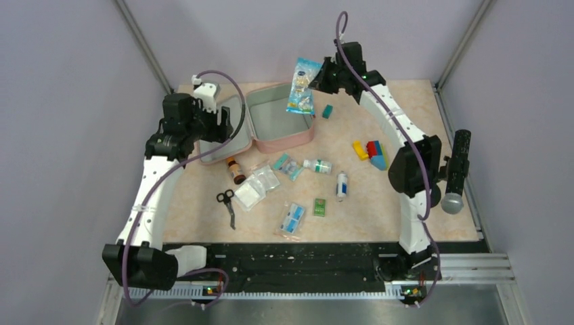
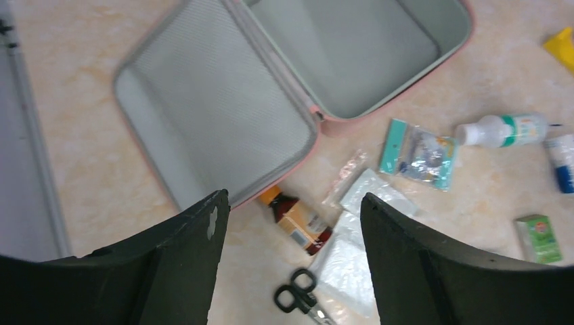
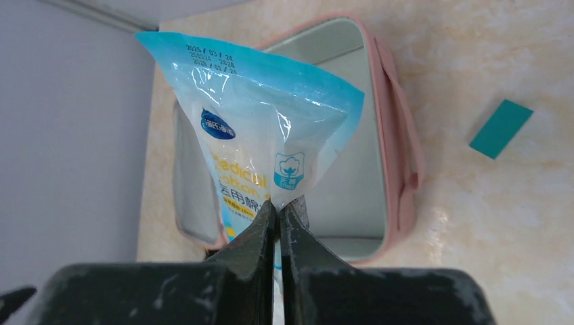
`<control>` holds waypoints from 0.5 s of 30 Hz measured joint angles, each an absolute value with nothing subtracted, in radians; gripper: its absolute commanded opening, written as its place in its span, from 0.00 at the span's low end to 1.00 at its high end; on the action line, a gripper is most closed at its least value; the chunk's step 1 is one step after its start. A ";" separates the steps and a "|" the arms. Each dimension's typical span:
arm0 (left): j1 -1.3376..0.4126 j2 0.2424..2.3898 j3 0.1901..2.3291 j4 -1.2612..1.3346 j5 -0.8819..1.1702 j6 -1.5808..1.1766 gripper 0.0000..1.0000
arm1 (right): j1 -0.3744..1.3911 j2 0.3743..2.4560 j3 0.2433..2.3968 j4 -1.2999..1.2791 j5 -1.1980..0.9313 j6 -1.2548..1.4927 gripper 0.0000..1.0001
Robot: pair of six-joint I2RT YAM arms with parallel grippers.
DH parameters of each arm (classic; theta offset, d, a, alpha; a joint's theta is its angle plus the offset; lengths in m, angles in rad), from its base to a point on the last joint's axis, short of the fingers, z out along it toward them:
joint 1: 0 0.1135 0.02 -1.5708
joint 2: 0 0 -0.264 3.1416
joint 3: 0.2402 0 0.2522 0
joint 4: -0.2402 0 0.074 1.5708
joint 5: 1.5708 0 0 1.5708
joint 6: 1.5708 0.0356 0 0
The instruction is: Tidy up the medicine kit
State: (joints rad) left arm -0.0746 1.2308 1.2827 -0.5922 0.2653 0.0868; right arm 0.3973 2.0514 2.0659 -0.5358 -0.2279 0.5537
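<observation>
The pink medicine kit (image 1: 291, 142) lies open at the back of the table, grey-green lining up; it also shows in the left wrist view (image 2: 203, 122) and the right wrist view (image 3: 399, 156). My right gripper (image 3: 279, 206) is shut on a blue cotton-swab bag (image 3: 257, 128) and holds it above the kit's tray; the bag also shows in the top view (image 1: 302, 86). My left gripper (image 2: 294, 203) is open and empty above the kit's lid (image 1: 223, 135), over a brown bottle (image 2: 298, 223).
Loose on the table: scissors (image 1: 227, 202), clear packets (image 1: 256, 187), a white bottle (image 1: 317, 165), a white-blue tube (image 1: 342, 184), a green box (image 1: 320, 207), a blue packet (image 1: 292, 218), a teal block (image 1: 327, 111) and coloured blocks (image 1: 371, 152).
</observation>
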 measured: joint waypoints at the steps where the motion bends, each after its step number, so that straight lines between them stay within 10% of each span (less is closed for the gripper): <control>1: -0.075 1.219 1.284 -0.599 0.238 0.111 0.76 | 0.401 2.086 2.109 -0.536 -0.218 0.590 0.00; 15: -0.075 1.127 1.311 -0.790 -0.010 0.297 0.77 | 0.529 2.442 2.373 -0.527 -0.099 1.074 0.00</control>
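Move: The right gripper, holding the medical cotton bag, is high over the near right part of the open medicine kit: the middle of its deep half lies about 12 cm left, 4 cm ahead and 21 cm below. The teal block is roughly 5 cm right, 6 cm ahead and 23 cm below; the mesh lid is some 29 cm left, 2 cm back. From the empty left gripper the kit's deep half lies about 18 cm ahead, 13 cm right, 22 cm below. Keep the right fingers shut on the cotton bag and carry it about 10 cm left over the kit's deep half, edging forward at first, then sinking ever faster, some 9 cm in all, while tipping the fingers down and swinging them clockwise. Meanwhile draw the open left gripper about 6 cm left and 4 cm back, away from the kit, rolling its left side up. ##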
